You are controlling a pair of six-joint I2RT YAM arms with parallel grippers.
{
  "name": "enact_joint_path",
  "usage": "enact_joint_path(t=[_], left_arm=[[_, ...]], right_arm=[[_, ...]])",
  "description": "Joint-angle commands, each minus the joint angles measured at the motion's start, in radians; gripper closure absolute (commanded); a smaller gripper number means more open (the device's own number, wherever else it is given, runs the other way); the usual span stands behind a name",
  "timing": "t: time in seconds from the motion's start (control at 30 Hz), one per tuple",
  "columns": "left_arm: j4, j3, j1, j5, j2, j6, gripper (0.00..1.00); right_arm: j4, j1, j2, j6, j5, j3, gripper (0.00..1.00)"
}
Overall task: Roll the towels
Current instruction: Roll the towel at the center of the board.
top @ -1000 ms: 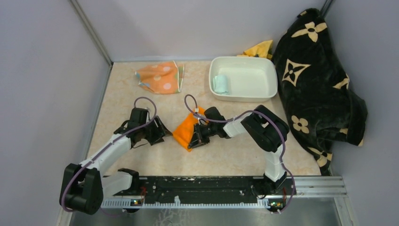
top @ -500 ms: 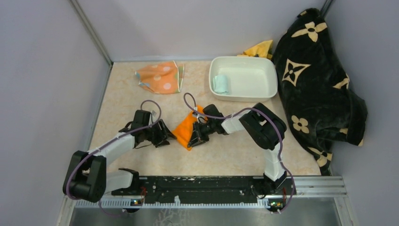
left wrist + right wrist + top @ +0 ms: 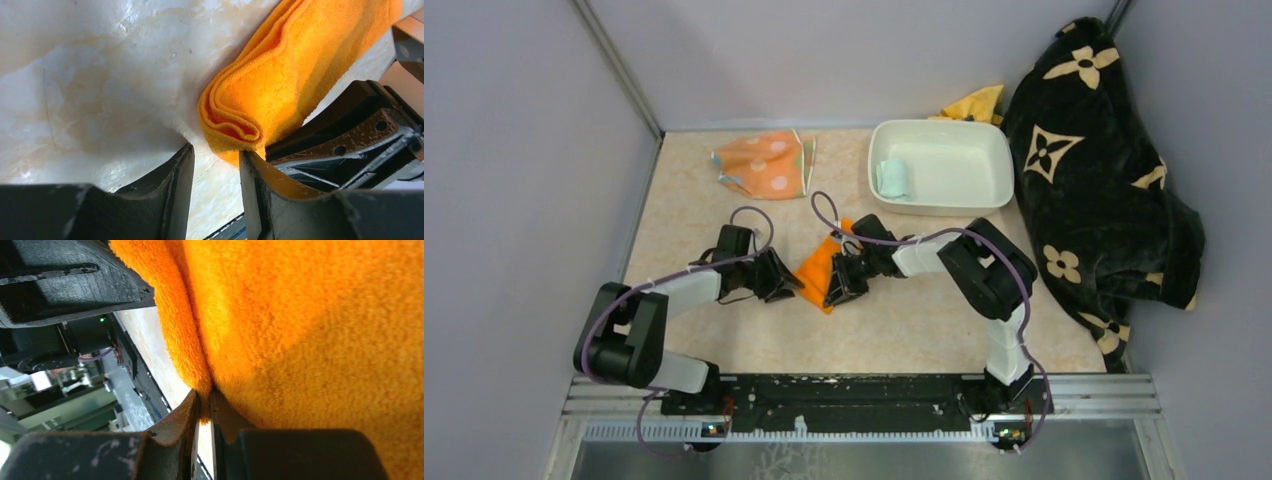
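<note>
The bright orange towel point(image 3: 817, 267) lies partly rolled at mid table. Its rolled end point(image 3: 235, 125) faces my left gripper point(image 3: 782, 283), which is part shut, the jaws a little apart with that end point(image 3: 216, 165) between them. My right gripper point(image 3: 836, 291) is shut on the orange towel's edge point(image 3: 202, 405) on the roll's right side. The pale mint green towel point(image 3: 891, 179) lies rolled in the white tub point(image 3: 984, 200). The orange towel with pale polka dots point(image 3: 766, 164) lies crumpled at the far left.
A big black blanket with tan flowers point(image 3: 1094, 170) is piled along the right wall. A yellow cloth point(image 3: 975, 104) sits behind the tub. Grey walls close the table's left, back and right. The black arm rail point(image 3: 844, 400) runs along the near edge.
My left gripper has moved right, up to the orange towel's left end. My right gripper has shifted slightly forward with the towel edge, and the towel is bunched narrower.
</note>
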Motion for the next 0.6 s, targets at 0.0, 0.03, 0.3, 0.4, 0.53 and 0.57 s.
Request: enact_joint_path(t=[0.0, 0.03, 0.3, 0.4, 0.53, 0.57], left_arm=[[0.01, 0.015, 0.003, -0.033, 0.051, -0.017, 0.55], [0.011, 0.015, 0.003, -0.03, 0.059, -0.02, 0.55], [0.005, 0.027, 0.003, -0.03, 0.071, -0.032, 0.54], [0.007, 0.033, 0.003, -0.031, 0.073, -0.032, 0.54], [0.015, 0.033, 0.003, -0.024, 0.08, -0.041, 0.53], [0.015, 0.033, 0.003, -0.023, 0.08, -0.043, 0.53]], right_arm=[[-0.091, 0.007, -0.076, -0.097, 0.104, 0.08, 0.84], [-0.102, 0.013, -0.086, -0.107, 0.123, 0.084, 0.81], [-0.131, 0.079, -0.26, -0.255, 0.384, 0.04, 0.56], [-0.117, 0.121, -0.292, -0.33, 0.478, 0.029, 0.5], [-0.094, 0.171, -0.288, -0.387, 0.557, 0.035, 0.47], [-0.093, 0.184, -0.281, -0.397, 0.572, 0.039, 0.47]])
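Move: About 7 cm ahead of the right hand and 2 cm to its right lies the middle of the folded orange towel, barely below it; its near corner is still pinched in those fingers. From the same hand the mint roll is some 25 cm ahead and 13 cm right, the white bin 28 cm ahead and 23 cm right, the polka-dot towel 28 cm ahead and 12 cm left. From the left hand the orange towel's middle is roughly 4 cm ahead and 7 cm right. Letting go of the orange towel's folded near corner, the right hand opens to about half and lifts some 6 cm clear, drifting a couple of centimetres forward while the wrist tilts roughly 35 degrees so the fingertips swing outward, away from the base. The left hand stays low at the towel's left corner, half open, easing in by barely 1 cm with one fingertip against the fold. ##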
